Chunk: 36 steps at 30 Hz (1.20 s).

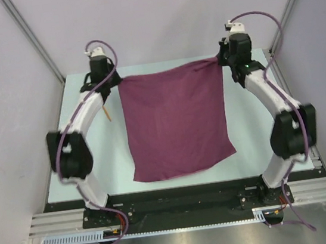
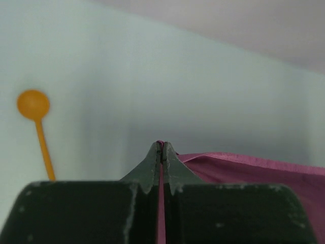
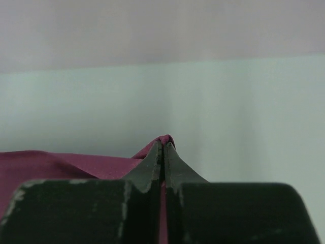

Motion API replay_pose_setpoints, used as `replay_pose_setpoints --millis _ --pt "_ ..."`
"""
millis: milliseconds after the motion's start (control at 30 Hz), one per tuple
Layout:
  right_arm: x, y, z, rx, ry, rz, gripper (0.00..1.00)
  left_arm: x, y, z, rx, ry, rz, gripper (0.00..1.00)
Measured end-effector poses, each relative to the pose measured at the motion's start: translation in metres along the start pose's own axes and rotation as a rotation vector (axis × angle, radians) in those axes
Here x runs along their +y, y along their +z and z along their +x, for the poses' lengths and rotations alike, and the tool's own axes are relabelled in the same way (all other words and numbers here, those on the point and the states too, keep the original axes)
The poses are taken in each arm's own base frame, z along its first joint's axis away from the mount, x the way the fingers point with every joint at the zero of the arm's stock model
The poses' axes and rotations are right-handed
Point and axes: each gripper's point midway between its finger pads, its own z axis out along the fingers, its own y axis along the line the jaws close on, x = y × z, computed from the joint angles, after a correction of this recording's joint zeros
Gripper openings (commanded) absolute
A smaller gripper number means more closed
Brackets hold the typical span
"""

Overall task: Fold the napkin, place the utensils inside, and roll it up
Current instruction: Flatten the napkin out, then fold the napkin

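Observation:
The plum napkin (image 1: 176, 120) lies spread over the middle of the pale table, its far edge stretched between the two grippers. My left gripper (image 1: 112, 84) is shut on the napkin's far left corner (image 2: 161, 144). My right gripper (image 1: 222, 61) is shut on the far right corner (image 3: 165, 138). One orange utensil, a small spoon (image 2: 36, 124), lies on the table left of the left gripper; in the top view only its handle (image 1: 108, 113) shows beside the left arm. No other utensil is in view.
Grey walls and metal posts stand close along the table's left, right and far sides. The table (image 1: 244, 123) has bare strips on both sides of the napkin. The arm bases sit on the black rail (image 1: 185, 200) at the near edge.

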Motion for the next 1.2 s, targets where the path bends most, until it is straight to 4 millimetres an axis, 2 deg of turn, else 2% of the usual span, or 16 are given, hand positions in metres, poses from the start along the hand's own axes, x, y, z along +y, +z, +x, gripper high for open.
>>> replay_pose_setpoints --millis 33,67,100,133,167,200,233,300,400,533,667,767,800,900,1000,1200 --pt "-0.007 0.026 0.028 0.066 0.012 0.01 0.35 0.011 0.031 0.032 0.084 0.008 -0.034 0.22" --pt "-0.012 0.044 0.049 0.115 0.026 0.017 0.48 0.019 0.049 0.055 0.138 0.016 -0.058 0.35" --pt "-0.018 0.064 0.075 0.178 0.041 0.022 0.59 0.028 0.066 0.079 0.199 0.018 -0.083 0.6" --pt "-0.023 0.081 0.094 0.22 0.059 0.022 0.69 0.034 0.077 0.096 0.241 0.02 -0.1 0.71" --pt "-0.028 0.097 0.112 0.263 0.077 0.021 0.73 0.04 0.087 0.113 0.284 0.025 -0.113 0.83" --pt "-0.032 0.108 0.127 0.303 0.094 0.017 0.75 0.043 0.092 0.125 0.314 0.025 -0.123 0.88" --pt "-0.035 0.116 0.138 0.336 0.109 0.008 0.82 0.045 0.094 0.132 0.333 0.021 -0.129 0.95" --pt "-0.039 0.121 0.149 0.375 0.132 -0.001 0.87 0.045 0.091 0.129 0.337 0.023 -0.135 0.99" --pt "-0.039 0.114 0.14 0.38 0.143 -0.023 0.88 0.035 0.085 0.097 0.262 0.016 -0.117 1.0" --pt "-0.026 0.082 0.104 0.324 0.15 -0.064 0.87 0.015 0.053 0.037 0.13 0.004 -0.066 1.0" --pt "-0.017 0.031 0.08 0.278 0.18 -0.082 0.86 -0.003 0.01 -0.018 0.007 -0.01 -0.011 1.0" --pt "-0.011 -0.01 0.088 0.277 0.2 -0.086 0.86 -0.012 -0.02 -0.048 -0.058 -0.01 0.018 1.0" --pt "-0.007 -0.026 0.099 0.295 0.2 -0.084 0.86 -0.013 -0.028 -0.053 -0.066 -0.006 0.023 1.0" --pt "0.017 -0.055 0.132 0.357 0.169 -0.117 0.86 -0.014 -0.047 -0.058 -0.06 0.017 0.031 1.0" --pt "0.062 -0.082 0.169 0.44 0.093 -0.215 0.86 -0.012 -0.067 -0.05 -0.015 0.062 0.047 1.0" --pt "0.155 -0.141 0.21 0.52 -0.081 -0.479 0.85 0.02 -0.124 -0.007 0.051 0.145 0.038 1.0"
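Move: Each hand still grips a far corner of the raised napkin. The left hand's corner goes down to table some 22 cm below it and 5 cm ahead, with the orange spoon about 7 cm to its left, 1 cm back and equally low. The right's landing spot is roughly 8 cm ahead, 2 cm left and 26 cm below; from the right hand, the napkin's near right corner lies about 33 cm back, straight behind and equally low. Both hands swing the far corners down about 17 cm and forward 4–9 cm, wrists tipping down some 20 degrees, their fingers opening wide on the way to let go. The left then rises well clear and draws back; the right rises partway, draws back nearly 28 cm, dips, and swings left over the napkin's middle, turning counter-clockwise. ##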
